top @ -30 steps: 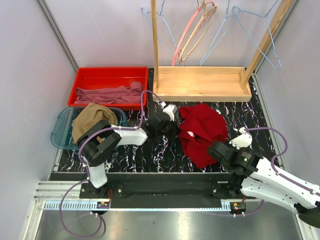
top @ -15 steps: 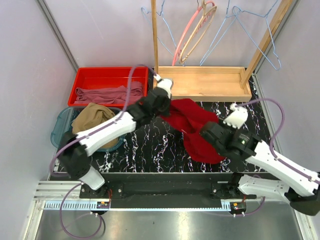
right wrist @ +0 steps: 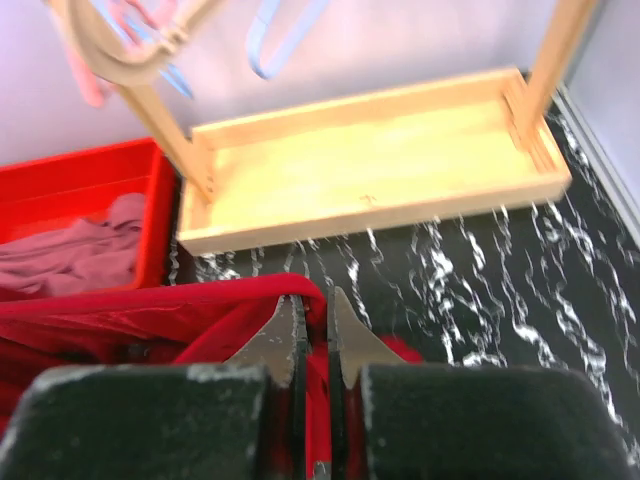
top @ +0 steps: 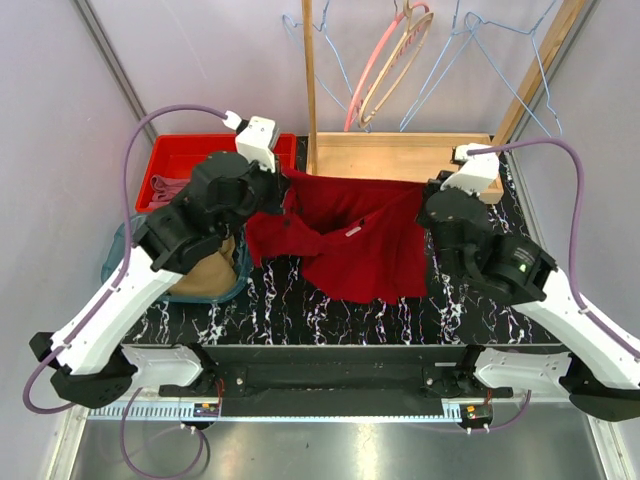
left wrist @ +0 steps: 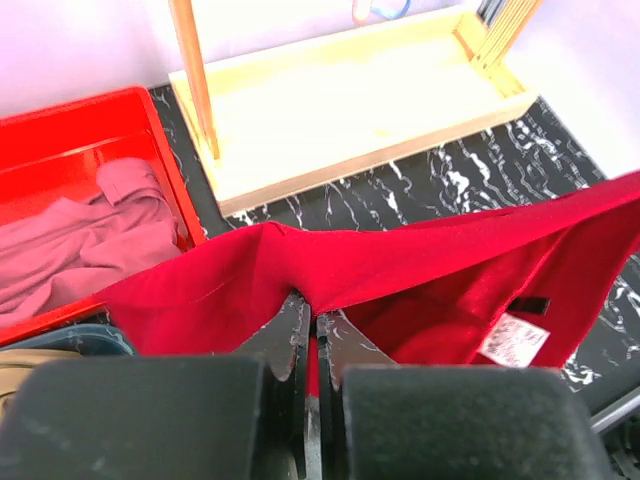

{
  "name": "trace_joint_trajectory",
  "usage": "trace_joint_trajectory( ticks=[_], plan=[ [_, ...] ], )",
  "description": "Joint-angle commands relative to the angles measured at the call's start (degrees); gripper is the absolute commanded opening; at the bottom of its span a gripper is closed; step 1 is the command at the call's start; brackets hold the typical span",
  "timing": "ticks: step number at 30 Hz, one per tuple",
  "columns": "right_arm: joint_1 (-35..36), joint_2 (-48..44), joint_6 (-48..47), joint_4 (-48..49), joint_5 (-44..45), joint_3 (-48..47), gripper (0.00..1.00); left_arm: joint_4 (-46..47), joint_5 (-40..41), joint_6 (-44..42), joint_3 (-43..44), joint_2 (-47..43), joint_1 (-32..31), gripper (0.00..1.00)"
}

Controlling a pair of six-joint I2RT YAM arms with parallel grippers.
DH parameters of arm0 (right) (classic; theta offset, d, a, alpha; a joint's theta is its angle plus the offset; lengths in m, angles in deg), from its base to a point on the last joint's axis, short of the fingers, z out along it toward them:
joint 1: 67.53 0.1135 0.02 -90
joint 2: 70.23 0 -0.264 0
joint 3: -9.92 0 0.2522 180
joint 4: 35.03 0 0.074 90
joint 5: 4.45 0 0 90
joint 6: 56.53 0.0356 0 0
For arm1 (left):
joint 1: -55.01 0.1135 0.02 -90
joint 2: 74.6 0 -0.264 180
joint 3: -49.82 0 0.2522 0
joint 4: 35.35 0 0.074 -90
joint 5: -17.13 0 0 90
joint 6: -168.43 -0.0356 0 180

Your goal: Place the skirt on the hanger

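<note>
The tan skirt (top: 208, 272) lies bunched in a teal bin (top: 116, 262) at the left, half hidden under my left arm. A light-blue wire hanger (top: 500, 27) hangs on the wooden rack at the back, with others like it; one shows in the right wrist view (right wrist: 285, 35). A dark red garment (top: 350, 235) hangs stretched between both grippers above the table. My left gripper (top: 286, 190) (left wrist: 316, 315) is shut on its upper left edge. My right gripper (top: 428, 195) (right wrist: 316, 300) is shut on its upper right edge. A white tag (left wrist: 513, 338) shows on the red cloth.
A red bin (top: 220, 142) at the back left holds a mauve-pink cloth (top: 175, 188). The rack's wooden tray (top: 400, 168) stands at the back centre, with a pink hanger (top: 385, 60) above it. Grey walls close in on both sides.
Both arms have risen and moved apart toward the back, lifting the red garment off the table and spreading it. The left gripper shut on the cloth during this.
</note>
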Motion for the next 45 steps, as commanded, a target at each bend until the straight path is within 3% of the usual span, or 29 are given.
trace_joint_trajectory(
  ticks=[1, 5, 7, 9, 12, 15, 19, 21, 22, 24, 25, 26, 28, 34, 37, 45],
  plan=[
    [-1.7, -2.0, -13.3, 5.0, 4.2, -5.1, 0.00, -4.0, 6.8, -1.7, 3.8, -2.9, 1.7, 0.00],
    [-1.7, -1.8, -9.7, 4.8, 1.3, 0.3, 0.00, -3.8, 7.1, 2.3, -0.3, -2.7, 1.7, 0.00],
    [-2.3, -2.2, -3.0, 2.5, -2.2, 6.8, 0.00, -2.5, 7.6, 4.7, -6.2, -2.8, 1.7, 0.00],
    [-5.2, -3.2, 5.3, 0.7, -5.5, 15.1, 0.00, 0.7, 6.4, 8.0, -14.3, -3.1, 1.6, 0.00],
    [-12.7, -4.6, 13.2, 3.2, -18.1, 27.6, 0.00, 6.8, 4.1, 12.5, -25.6, -3.1, 1.7, 0.00],
    [-16.8, -5.0, 16.4, 7.5, -22.9, 36.0, 0.00, 12.6, 1.7, 16.2, -33.7, -1.9, 1.8, 0.00],
    [-19.1, -3.4, 16.5, 9.2, -27.8, 37.6, 0.00, 15.2, -0.6, 18.6, -36.2, 4.4, 1.9, 0.00],
    [-19.1, -2.7, 15.3, 9.3, -28.3, 36.3, 0.01, 15.4, -1.2, 18.8, -35.0, 6.1, 1.9, 0.00],
    [-19.2, -2.5, 14.7, 9.2, -28.7, 35.5, 0.07, 15.4, -1.7, 18.6, -34.5, 7.3, 1.9, 0.00],
    [-19.1, -2.2, 11.7, 8.9, -30.3, 32.5, 0.35, 15.4, -2.2, 18.1, -32.8, 8.0, 1.9, 0.00],
    [-19.2, -2.1, 10.4, 8.8, -31.0, 31.2, 0.63, 15.3, -2.3, 17.7, -32.1, 8.1, 1.9, 0.00],
    [-19.1, -1.9, 7.5, 8.0, -31.8, 28.2, 0.76, 14.9, -2.4, 17.4, -31.0, 8.4, 1.9, 0.00],
    [-19.1, -1.8, 4.6, 5.6, -33.1, 24.3, 0.90, 14.1, -2.2, 16.8, -29.3, 8.5, 1.9, 0.00],
    [-19.4, -2.5, -4.3, 6.4, -30.4, 9.5, 0.93, 13.4, -3.0, 16.5, -27.3, 9.2, 1.9, 0.00],
    [-21.6, 1.4, -8.0, 6.4, -27.4, 0.9, 0.93, 13.4, -3.3, 16.5, -27.2, 9.3, 1.9, 0.00],
    [-35.5, 14.7, -10.2, 12.8, -40.5, -16.5, 0.91, 13.6, -5.4, 16.8, -27.3, 9.7, 1.9, 0.00]
  ],
)
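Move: The skirt hangs stretched between both closed grippers; the bare table it goes down to is some 35 cm below, its middle about 16 cm right and 2 cm back of the left hand, and about 8 cm left of and level with the right. From the left hand, the red bin is about 22 cm ahead and 16 cm left, the blue basket 4 cm ahead and 24 cm left. From the right, the rack's wooden base is 27 cm ahead, 3 cm right, and the wooden hanger's low end 18 cm ahead, 10 cm left, 8 cm up. The skirt, still pinched at both ends, is swung down fast some 25 cm towards the table, both grippers tipping down about 30 degrees. The right fingers then open wide and let go, and that hand climbs back up, levelling out and finally reaching forward towards the hangers; the left keeps its pinch, easing slightly up and forward. ##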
